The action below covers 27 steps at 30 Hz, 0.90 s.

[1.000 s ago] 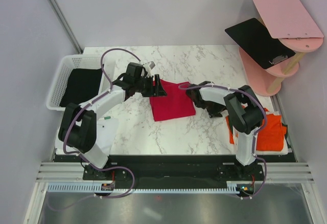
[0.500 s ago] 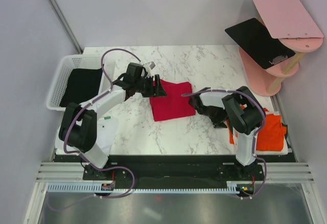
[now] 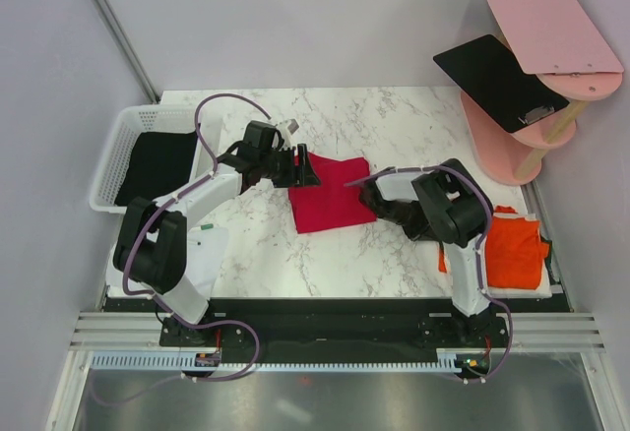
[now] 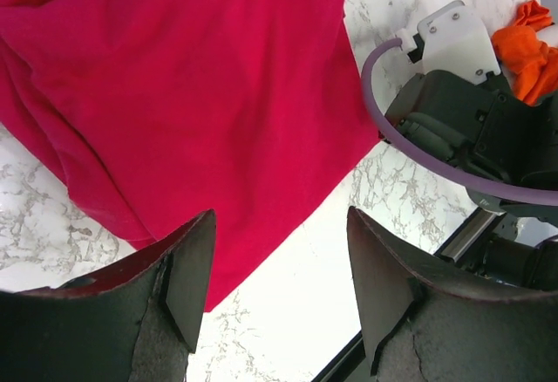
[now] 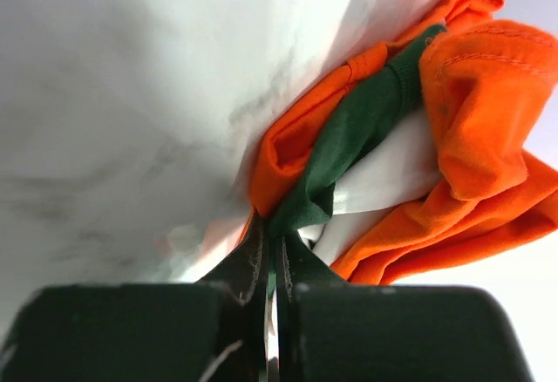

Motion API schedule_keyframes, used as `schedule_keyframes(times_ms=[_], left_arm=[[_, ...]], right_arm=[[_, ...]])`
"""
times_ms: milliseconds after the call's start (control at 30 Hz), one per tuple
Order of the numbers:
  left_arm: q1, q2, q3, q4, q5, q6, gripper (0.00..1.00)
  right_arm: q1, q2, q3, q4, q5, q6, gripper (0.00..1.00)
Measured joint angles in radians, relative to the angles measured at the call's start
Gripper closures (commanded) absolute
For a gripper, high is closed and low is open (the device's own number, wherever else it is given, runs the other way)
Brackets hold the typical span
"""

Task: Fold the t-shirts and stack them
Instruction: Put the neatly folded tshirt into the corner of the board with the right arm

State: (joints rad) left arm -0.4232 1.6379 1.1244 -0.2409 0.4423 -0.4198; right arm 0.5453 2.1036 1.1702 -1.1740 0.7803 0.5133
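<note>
A folded crimson t-shirt (image 3: 330, 200) (image 4: 192, 77) lies mid-table. My left gripper (image 3: 300, 167) (image 4: 279, 216) hovers open at its far left corner, with nothing between the fingers. An orange-red t-shirt (image 3: 514, 254) (image 5: 488, 94) lies bunched at the near right. My right gripper (image 5: 270, 234) is shut on its left edge, pinching orange cloth together with a dark green strip (image 5: 349, 138). In the top view the right arm hides those jaws. A black t-shirt (image 3: 157, 165) lies in the white basket (image 3: 123, 136).
A pink shelf stand (image 3: 512, 146) at the far right carries a flat black board (image 3: 497, 82) and a pink board (image 3: 551, 28). A white sheet (image 3: 202, 254) lies at the near left by the left arm's base. Grey walls close in on both sides.
My right arm brought its gripper lower and slightly nearer the front beside the orange pile and its jaws closed on the pile's edge. The left arm stayed still.
</note>
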Motion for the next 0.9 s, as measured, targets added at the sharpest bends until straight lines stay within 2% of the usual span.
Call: schedule_keyframes(times_ms=[267,467,500,567,633,700,733,800,867,900], left_arm=[[0.003,-0.008,0.000,-0.040,-0.055,0.007,0.31],[0.014,-0.039,0.000,-0.073,-0.102,0.014,0.27],[0.018,-0.042,0.000,-0.079,-0.107,0.016,0.23],[0.025,-0.047,-0.001,-0.084,-0.120,0.018,0.20],[0.032,-0.047,-0.009,-0.085,-0.131,0.018,0.13],[0.034,-0.047,-0.026,-0.088,-0.140,0.018,0.06],[0.034,-0.047,-0.037,-0.089,-0.147,0.018,0.05],[0.034,-0.047,-0.061,-0.089,-0.154,0.018,0.05],[0.035,-0.047,-0.087,-0.084,-0.156,0.018,0.09],[0.035,-0.047,-0.106,-0.078,-0.156,0.017,0.18]], right_arm=[[0.060,0.078,0.295,-0.011,-0.051,-0.037,1.00],[0.132,0.178,0.504,-0.033,-0.058,-0.061,0.99],[0.140,0.185,0.521,-0.039,-0.064,-0.063,0.95],[0.147,0.188,0.544,-0.043,-0.076,-0.065,0.80],[0.147,0.188,0.560,-0.040,-0.085,-0.059,0.63],[0.149,0.182,0.566,-0.029,-0.087,-0.056,0.57],[0.151,0.172,0.566,-0.025,-0.090,-0.058,0.53],[0.151,0.142,0.566,-0.013,-0.093,-0.057,0.52],[0.151,0.079,0.562,0.018,-0.098,-0.066,0.51],[0.151,0.035,0.555,0.045,-0.110,-0.072,0.51]])
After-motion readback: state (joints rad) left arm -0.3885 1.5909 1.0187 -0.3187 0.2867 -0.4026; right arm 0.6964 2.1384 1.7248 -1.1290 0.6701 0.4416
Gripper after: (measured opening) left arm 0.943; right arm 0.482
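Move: The right hand already pinches the left edge of the stack of orange, green and white t-shirts, whose middle lies about 11 cm to its right and 2 cm back. The bare spot beside the red t-shirt is roughly 12 cm left and 9 cm ahead; the folded red t-shirt's middle is some 27 cm left and 12 cm ahead. From the left hand, that spot lies about 20 cm right, 9 cm back and 12 cm below. Right hand drags the pinched stack some 15 cm left-forward, releases, rises; left hand shifts left and down, widening. ##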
